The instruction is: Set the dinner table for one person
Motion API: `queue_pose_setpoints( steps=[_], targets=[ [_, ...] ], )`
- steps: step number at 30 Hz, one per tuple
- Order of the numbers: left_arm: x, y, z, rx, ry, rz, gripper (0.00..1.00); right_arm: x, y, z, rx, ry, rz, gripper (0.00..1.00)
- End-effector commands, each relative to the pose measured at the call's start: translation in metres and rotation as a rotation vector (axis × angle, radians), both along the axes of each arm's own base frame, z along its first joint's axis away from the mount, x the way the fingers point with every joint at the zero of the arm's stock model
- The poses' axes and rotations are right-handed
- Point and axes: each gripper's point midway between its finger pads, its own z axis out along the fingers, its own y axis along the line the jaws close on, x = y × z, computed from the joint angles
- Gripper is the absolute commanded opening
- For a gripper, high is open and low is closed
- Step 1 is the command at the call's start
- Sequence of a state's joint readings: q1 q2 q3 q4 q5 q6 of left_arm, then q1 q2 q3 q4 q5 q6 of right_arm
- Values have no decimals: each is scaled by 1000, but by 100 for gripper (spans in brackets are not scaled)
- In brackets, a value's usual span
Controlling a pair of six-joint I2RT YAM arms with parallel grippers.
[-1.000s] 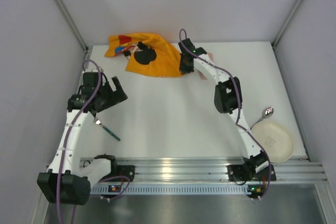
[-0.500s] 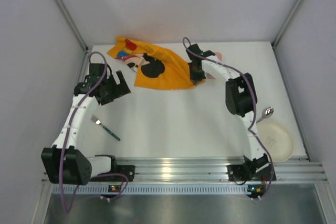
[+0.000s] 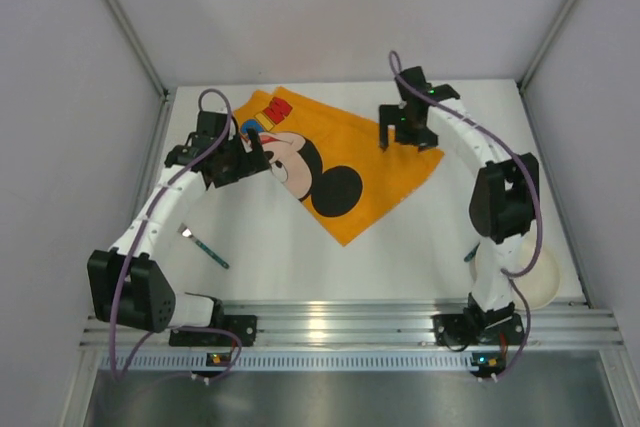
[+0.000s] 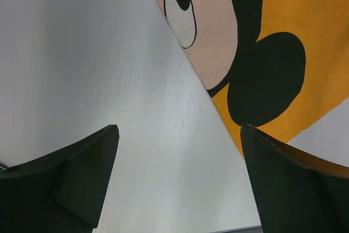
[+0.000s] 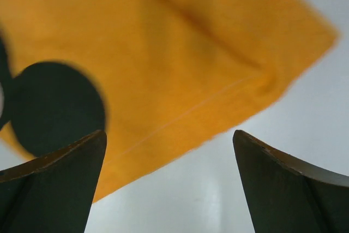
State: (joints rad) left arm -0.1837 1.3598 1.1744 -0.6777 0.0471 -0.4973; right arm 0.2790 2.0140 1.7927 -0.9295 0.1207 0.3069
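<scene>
The dinner table (image 3: pixel 280 272) is a white top with a ridged aluminium rail (image 3: pixel 330 322) along its near edge. An orange Mickey Mouse cloth (image 3: pixel 385 167) lies spread flat across its back middle. My left gripper (image 3: pixel 258 147) stands open at the cloth's left corner. In the left wrist view its fingers (image 4: pixel 179 135) frame bare table, with the cloth (image 4: pixel 294 9) at the upper right. My right gripper (image 3: pixel 405 139) hangs open over the cloth's right part. The right wrist view shows the cloth's edge (image 5: pixel 163 36) just beyond the open gripper (image 5: pixel 169 135), nothing held.
A fork (image 3: pixel 205 245) with a dark green handle lies at the near left. A cream plate (image 3: pixel 540 282) sits at the near right, partly hidden behind the right arm. Grey walls and metal posts close in the table on three sides.
The right gripper pulled the crumpled cloth out flat toward the right and front, then opened and let go. The left arm swung toward the back to the cloth's left corner.
</scene>
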Motion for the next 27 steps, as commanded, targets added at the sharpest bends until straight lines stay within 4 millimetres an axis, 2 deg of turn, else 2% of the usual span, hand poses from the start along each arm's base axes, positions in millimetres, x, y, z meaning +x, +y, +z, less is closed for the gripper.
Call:
queue_pose_setpoints(
  steps=[1, 3, 4, 6, 7, 8, 9, 10, 12, 14, 15, 20, 22, 24, 26, 27],
  targets=[
    [7, -2, 7, -7, -60, 10, 98, -63, 127, 64, 219, -72, 301, 100],
    [3, -1, -3, 5, -38, 14, 99, -92, 162, 63, 315, -22, 372, 100],
    [2, 0, -5, 7, -30, 14, 98, -113, 184, 49, 345, 11, 402, 100],
    [-1, 1, -9, 13, -22, 19, 98, -134, 205, 34, 386, 50, 435, 100],
    [-2, 1, -9, 14, -25, 18, 98, -147, 217, 20, 393, 70, 451, 100],
    [-2, 1, -9, 15, -25, 17, 99, -151, 222, 12, 388, 83, 456, 100],
    [-3, 2, -5, 16, -35, 15, 99, -153, 226, -6, 366, 114, 453, 100],
    [-5, 2, -4, 15, -35, 12, 99, -154, 232, -14, 366, 124, 454, 100],
    [-7, 3, 2, 22, -44, 4, 99, -153, 235, -35, 334, 161, 444, 100],
    [-10, 4, 5, 32, -45, -2, 99, -152, 240, -43, 309, 160, 458, 100],
    [-13, 5, 8, 33, -49, -4, 99, -150, 239, -54, 273, 166, 457, 100],
    [-23, 8, 12, 42, -49, -14, 98, -159, 248, -77, 186, 198, 491, 95],
    [-27, 8, 14, 43, -54, -17, 99, -164, 246, -90, 126, 202, 499, 88],
    [-29, 9, 16, 48, -58, -22, 99, -168, 238, -101, 64, 215, 495, 68],
    [-30, 16, 16, 78, -62, -8, 99, -175, 228, -111, -7, 227, 500, 55],
    [-30, 17, 18, 83, -66, -7, 98, -175, 221, -117, -57, 223, 498, 52]
  ],
)
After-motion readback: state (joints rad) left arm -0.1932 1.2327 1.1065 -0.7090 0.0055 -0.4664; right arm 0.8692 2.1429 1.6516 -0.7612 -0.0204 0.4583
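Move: The part of the orange placemat that the open right hand goes for, its near-left edge just behind the black ear print, lies some 24 cm to the left, 16 cm back and 10 cm below. The ear's middle is about 21 cm left and 9 cm back; the near corner roughly 20 cm left and 22 cm back; the right corner 5 cm right, level with the hand. From the left hand that edge is about 16 cm right, 5 cm back, 16 cm below. The right hand sweeps fast to the left and back across the placemat, some 24 cm left and 16 cm back, rising about 5 cm on the way and turning roughly 30 degrees counter-clockwise, then drops almost straight down to the near-left edge behind the black ear. There it edges 2 cm farther left as the wide-open fingers close to about half, tips down at the cloth but not yet pinching it, while the open left hand eases back a little, dipping and then rising. ##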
